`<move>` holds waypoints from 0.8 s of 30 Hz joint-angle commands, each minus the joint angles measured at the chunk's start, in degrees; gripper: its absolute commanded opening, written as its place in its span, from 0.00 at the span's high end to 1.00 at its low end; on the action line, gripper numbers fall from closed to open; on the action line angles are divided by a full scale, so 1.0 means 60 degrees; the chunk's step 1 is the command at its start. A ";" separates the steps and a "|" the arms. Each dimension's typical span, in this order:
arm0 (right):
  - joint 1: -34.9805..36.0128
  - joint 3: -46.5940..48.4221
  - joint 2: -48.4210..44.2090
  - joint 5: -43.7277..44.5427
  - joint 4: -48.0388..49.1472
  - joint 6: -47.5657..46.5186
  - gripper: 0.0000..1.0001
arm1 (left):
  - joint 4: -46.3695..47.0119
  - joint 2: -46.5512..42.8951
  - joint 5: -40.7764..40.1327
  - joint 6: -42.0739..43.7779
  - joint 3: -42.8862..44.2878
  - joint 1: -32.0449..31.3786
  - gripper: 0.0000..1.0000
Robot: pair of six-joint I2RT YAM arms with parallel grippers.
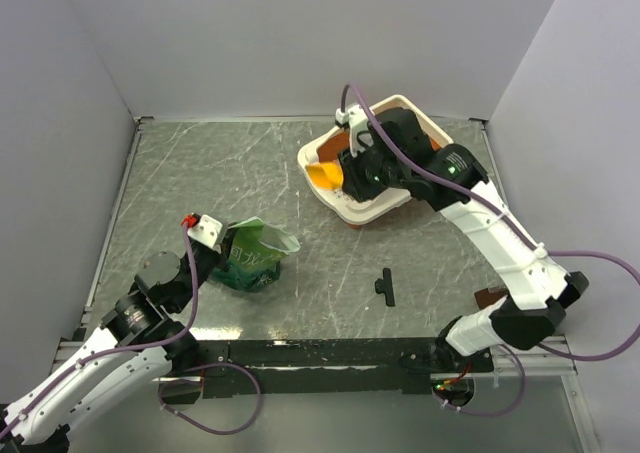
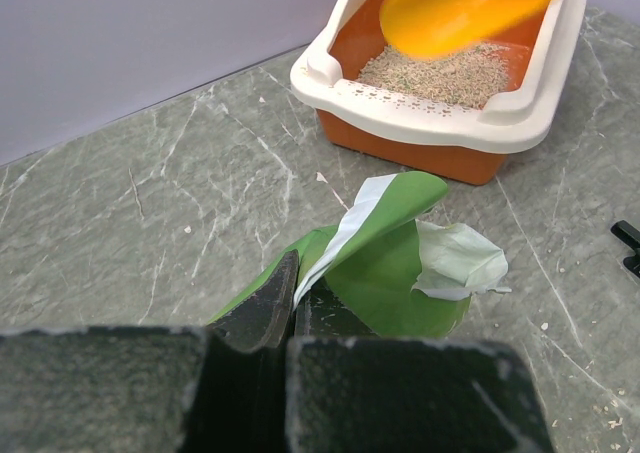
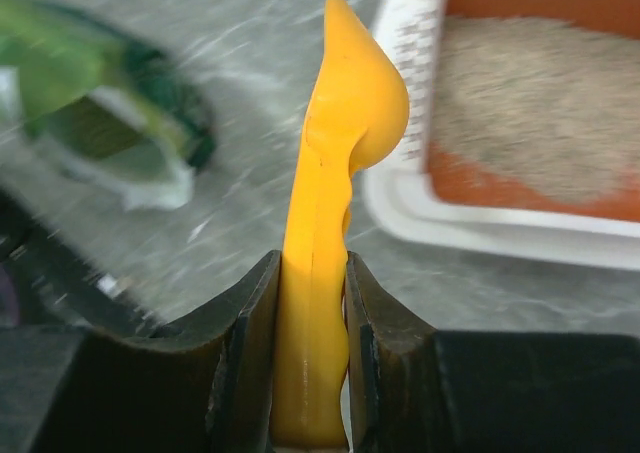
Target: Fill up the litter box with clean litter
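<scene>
The litter box, cream outside and orange inside, stands at the back right of the table. Beige clean litter covers its floor. My right gripper is shut on the handle of a yellow-orange scoop, whose bowl hangs over the box's left rim. A green crinkled bag sits at the near left with its mouth open. My left gripper is shut on the bag's edge.
A small black T-shaped piece lies on the table between the bag and the right arm's base. Grey walls close in the back and both sides. A few loose grains dot the marbled table near the bag.
</scene>
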 commanded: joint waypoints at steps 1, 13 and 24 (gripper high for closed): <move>0.0057 -0.0800 -0.0854 -0.2592 0.0050 0.0605 1.00 | 0.1056 -0.0048 -0.0002 -0.0069 0.0094 -0.0052 0.99; 0.0072 -0.2955 -0.1998 -0.4543 0.1441 0.1411 1.00 | 0.1041 0.0011 -0.0060 -0.0069 0.0094 -0.0052 0.99; 0.0145 -0.3440 -0.0740 -0.4557 0.2819 0.2027 1.00 | 0.1041 -0.0004 -0.0031 -0.0083 0.0094 -0.0066 0.99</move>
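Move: The mouth of the litter bag is some 21 cm to the left of my right hand, about 8 cm back and roughly 12 cm lower. The litter box's middle lies about 14 cm ahead and 8 cm right of that hand, 27 cm down, and a black clip is on the table some 18 cm back and 10 cm right, 32 cm down. From my left hand the mouth is about 8 cm right, 2 cm ahead and slightly lower. Still gripping the orange scoop by its handle, I pull my right hand back about 9 cm from over the litter box, then ease it a little forward as it carries on left and down, about 4 cm each. My wrist swings the scoop some 25 degrees round to point left, its bowl coming to the bag's mouth. My left hand stays put, keeping the rim pinched. ##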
